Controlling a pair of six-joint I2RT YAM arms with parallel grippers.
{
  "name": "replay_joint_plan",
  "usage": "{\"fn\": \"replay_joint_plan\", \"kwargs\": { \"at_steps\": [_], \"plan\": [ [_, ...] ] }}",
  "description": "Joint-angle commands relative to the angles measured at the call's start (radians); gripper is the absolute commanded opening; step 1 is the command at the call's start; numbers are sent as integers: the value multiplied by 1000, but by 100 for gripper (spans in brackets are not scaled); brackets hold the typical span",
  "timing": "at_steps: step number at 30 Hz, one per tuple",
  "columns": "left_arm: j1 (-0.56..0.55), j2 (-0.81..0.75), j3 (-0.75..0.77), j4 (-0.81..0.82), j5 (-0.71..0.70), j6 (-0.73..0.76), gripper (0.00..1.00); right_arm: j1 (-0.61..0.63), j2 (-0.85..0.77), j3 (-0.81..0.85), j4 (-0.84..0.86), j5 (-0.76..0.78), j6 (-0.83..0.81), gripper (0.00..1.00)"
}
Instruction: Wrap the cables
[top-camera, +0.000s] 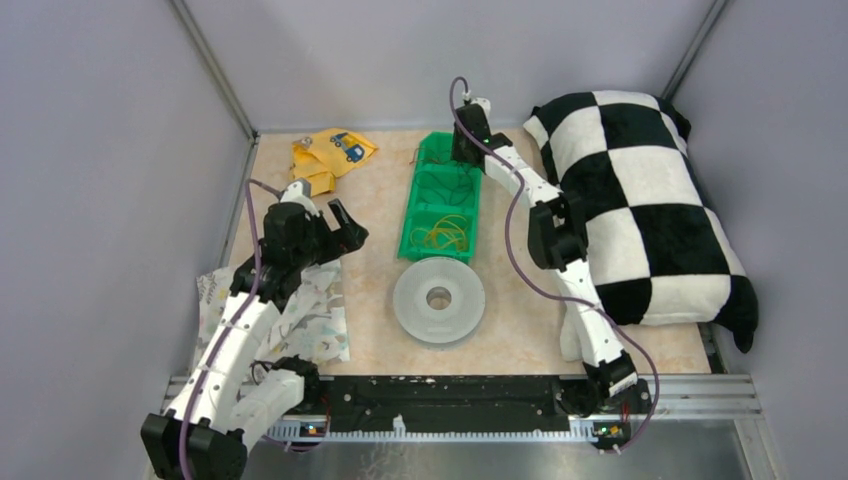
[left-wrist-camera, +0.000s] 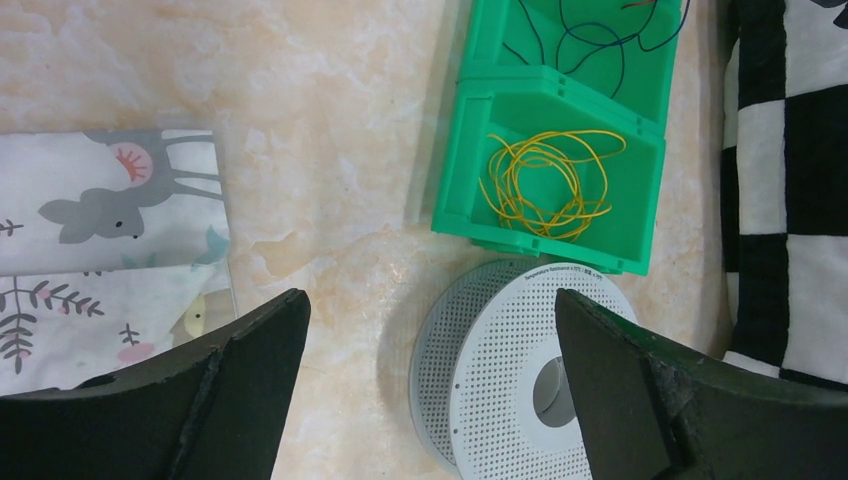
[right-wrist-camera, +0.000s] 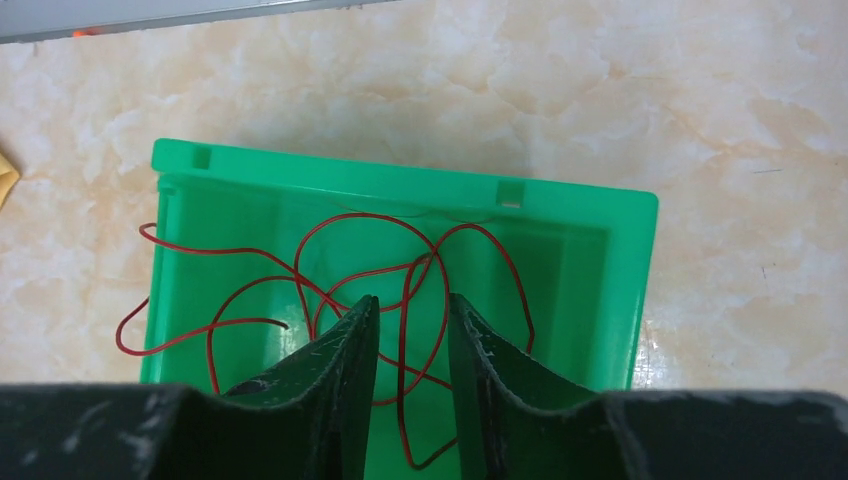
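Note:
The cables are one thin red wire (right-wrist-camera: 368, 214) lying in loose loops in the far compartment of a green bin (right-wrist-camera: 400, 180); one loop hangs over the bin's left wall. My right gripper (right-wrist-camera: 412, 305) is lowered into that compartment (top-camera: 466, 150). Its jaws stand slightly apart, with a strand of the wire running through the gap, not pinched. The grey perforated spool (top-camera: 438, 300) lies flat just in front of the bin (top-camera: 415, 200). My left gripper (top-camera: 345, 226) hovers left of the bin, wide open and empty (left-wrist-camera: 430, 300), with the spool (left-wrist-camera: 500, 370) off to its right.
The bin's near compartment holds a yellow wire bundle (left-wrist-camera: 545, 185), and the middle one a dark wire (left-wrist-camera: 600, 40). A checkered pillow (top-camera: 640, 200) fills the right side. A patterned cloth (top-camera: 310, 315) lies at the left and a yellow cloth (top-camera: 330, 155) at the back left.

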Motion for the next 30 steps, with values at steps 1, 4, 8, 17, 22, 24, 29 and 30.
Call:
{"fn": "replay_joint_plan", "kwargs": {
  "at_steps": [1, 4, 8, 17, 22, 24, 29, 30],
  "plan": [
    [2, 18, -9, 38, 24, -6, 98, -6, 19, 41, 59, 16, 11, 30],
    [2, 22, -14, 44, 30, -11, 98, -7, 15, 42, 78, 4, 8, 18],
    [2, 31, -19, 65, 58, -21, 98, -5, -24, 47, 100, -28, 7, 0],
    [2, 68, -105, 280, 271, -147, 98, 1, -301, 34, 98, -107, -80, 0],
    [2, 201, -7, 269, 398, -110, 98, 1, -530, -35, 97, -177, -145, 0],
    [2, 255, 80, 198, 415, -47, 98, 1, -605, -54, 95, -198, -164, 0],
    [2, 277, 191, 186, 430, 37, 98, -1, -765, -21, 10, -259, -178, 0],
    [1, 279, 208, 188, 442, 40, 98, 0, -804, -34, 9, -261, -180, 0]
  ]
}}
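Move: The red cable lies loosely coiled in the green box's far compartment, its middle about 1 cm ahead, 1 cm left and 2 cm below the right hand. The dark cable is some 8 cm back and 1 cm left, the yellow cable about 18 cm back and 2 cm left, both about 2 cm below. From the left hand, the red cable is roughly 32 cm ahead, 20 cm right and 14 cm below. Right fingers pinch the red cable, lift it some 40 cm and back, tipping up; left hand drifts rightward. ##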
